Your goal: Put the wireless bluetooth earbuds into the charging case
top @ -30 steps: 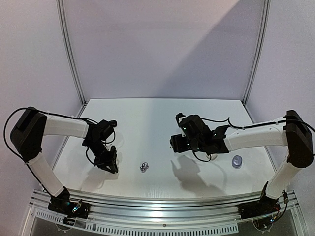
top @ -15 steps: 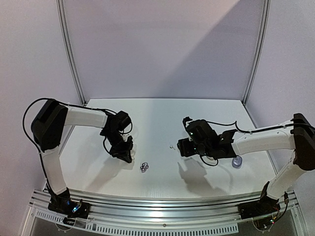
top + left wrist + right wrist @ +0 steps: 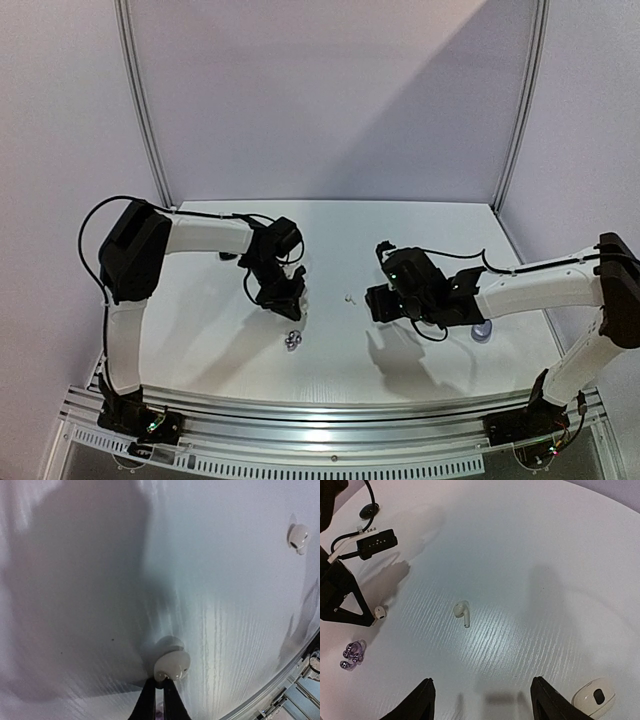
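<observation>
My left gripper (image 3: 296,311) is shut on a small white earbud (image 3: 172,665), which it holds by the tips just above the table near the middle. The right wrist view shows that same earbud (image 3: 380,611) at the left gripper's tip (image 3: 370,617). A white stemmed earbud (image 3: 461,611) lies loose on the table (image 3: 349,298) between the two arms. A pair of silvery earbuds (image 3: 293,341) lies nearer the front edge. My right gripper (image 3: 482,680) stands open over bare table, right of the stemmed earbud. A pale charging case (image 3: 595,696) sits beside its right finger.
A small bluish round case (image 3: 482,329) rests on the table under the right forearm. The left arm's black cable and connector box (image 3: 377,542) hang over the table. An aluminium rail (image 3: 330,405) runs along the near edge, and white walls close the other sides.
The left arm has swung from the table's left side toward the middle, its gripper shut. The right arm has shifted slightly right and lower, still open.
</observation>
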Action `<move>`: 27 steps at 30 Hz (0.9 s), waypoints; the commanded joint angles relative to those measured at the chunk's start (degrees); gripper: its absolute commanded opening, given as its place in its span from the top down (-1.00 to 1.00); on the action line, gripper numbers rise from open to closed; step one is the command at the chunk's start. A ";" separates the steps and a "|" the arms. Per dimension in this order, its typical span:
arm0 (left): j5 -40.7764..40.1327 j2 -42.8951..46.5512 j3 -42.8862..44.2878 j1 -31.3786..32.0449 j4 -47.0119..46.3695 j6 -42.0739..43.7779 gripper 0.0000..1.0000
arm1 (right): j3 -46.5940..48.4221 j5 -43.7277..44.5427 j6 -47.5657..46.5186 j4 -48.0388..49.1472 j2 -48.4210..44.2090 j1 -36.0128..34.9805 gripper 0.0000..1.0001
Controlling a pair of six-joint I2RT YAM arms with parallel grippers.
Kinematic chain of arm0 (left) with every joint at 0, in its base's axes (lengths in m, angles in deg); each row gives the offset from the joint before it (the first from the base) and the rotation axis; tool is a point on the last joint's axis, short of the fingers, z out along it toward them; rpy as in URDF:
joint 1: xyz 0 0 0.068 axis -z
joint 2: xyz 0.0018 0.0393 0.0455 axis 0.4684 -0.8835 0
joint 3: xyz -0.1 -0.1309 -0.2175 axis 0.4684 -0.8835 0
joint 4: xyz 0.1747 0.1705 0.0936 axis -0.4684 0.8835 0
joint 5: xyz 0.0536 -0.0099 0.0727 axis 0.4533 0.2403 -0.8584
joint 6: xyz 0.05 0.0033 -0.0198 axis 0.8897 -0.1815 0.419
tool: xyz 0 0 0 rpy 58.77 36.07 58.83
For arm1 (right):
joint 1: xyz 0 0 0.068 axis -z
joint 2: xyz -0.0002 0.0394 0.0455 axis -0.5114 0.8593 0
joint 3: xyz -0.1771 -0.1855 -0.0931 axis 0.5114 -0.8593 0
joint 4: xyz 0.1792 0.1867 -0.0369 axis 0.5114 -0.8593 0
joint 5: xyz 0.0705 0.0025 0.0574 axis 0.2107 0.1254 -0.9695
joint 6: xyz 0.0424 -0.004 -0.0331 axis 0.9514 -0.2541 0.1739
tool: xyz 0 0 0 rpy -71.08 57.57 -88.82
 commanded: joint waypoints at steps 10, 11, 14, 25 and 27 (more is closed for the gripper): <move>-0.92 -8.97 8.85 5.65 -1.91 -1.22 0.85 | -1.48 2.33 -0.02 0.32 -3.79 -0.45 -0.32; -0.63 -9.45 9.54 5.96 -1.65 -1.68 0.84 | -1.54 2.37 -0.02 0.25 -3.92 -0.46 -0.32; 0.02 -10.40 10.16 6.48 -0.96 -3.09 0.81 | -1.94 2.71 0.10 -0.18 -4.27 -0.44 -0.33; 4.34 -6.80 10.29 7.02 1.13 -5.41 0.44 | -4.03 2.98 1.64 0.19 -7.20 0.42 -0.34; 4.95 -5.60 9.97 7.10 1.14 -5.23 0.44 | -4.03 2.42 1.98 0.18 -7.67 1.14 -0.35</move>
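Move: My left hand already pinches one white earbud right down at the table. The other white earbud lies about 12 cm to its right and 5 cm farther out, at the same height. The purple earbuds sit roughly 6 cm back and 1 cm left of that hand, and the white charging case is some 31 cm to its right, about level. From my right hand that lying earbud is around 6 cm ahead, 5 cm left and 10 cm down. Keeping low, I slide my left hand about 7.5 cm to my right, bowing slightly forward and back on the way, and take the pinched earbud along the table towards the other white one. As the hand slows to a stop, I part its fingers to about a quarter open and let go of the earbud. My empty right hand eases 2 cm right and slightly up, staying open. ##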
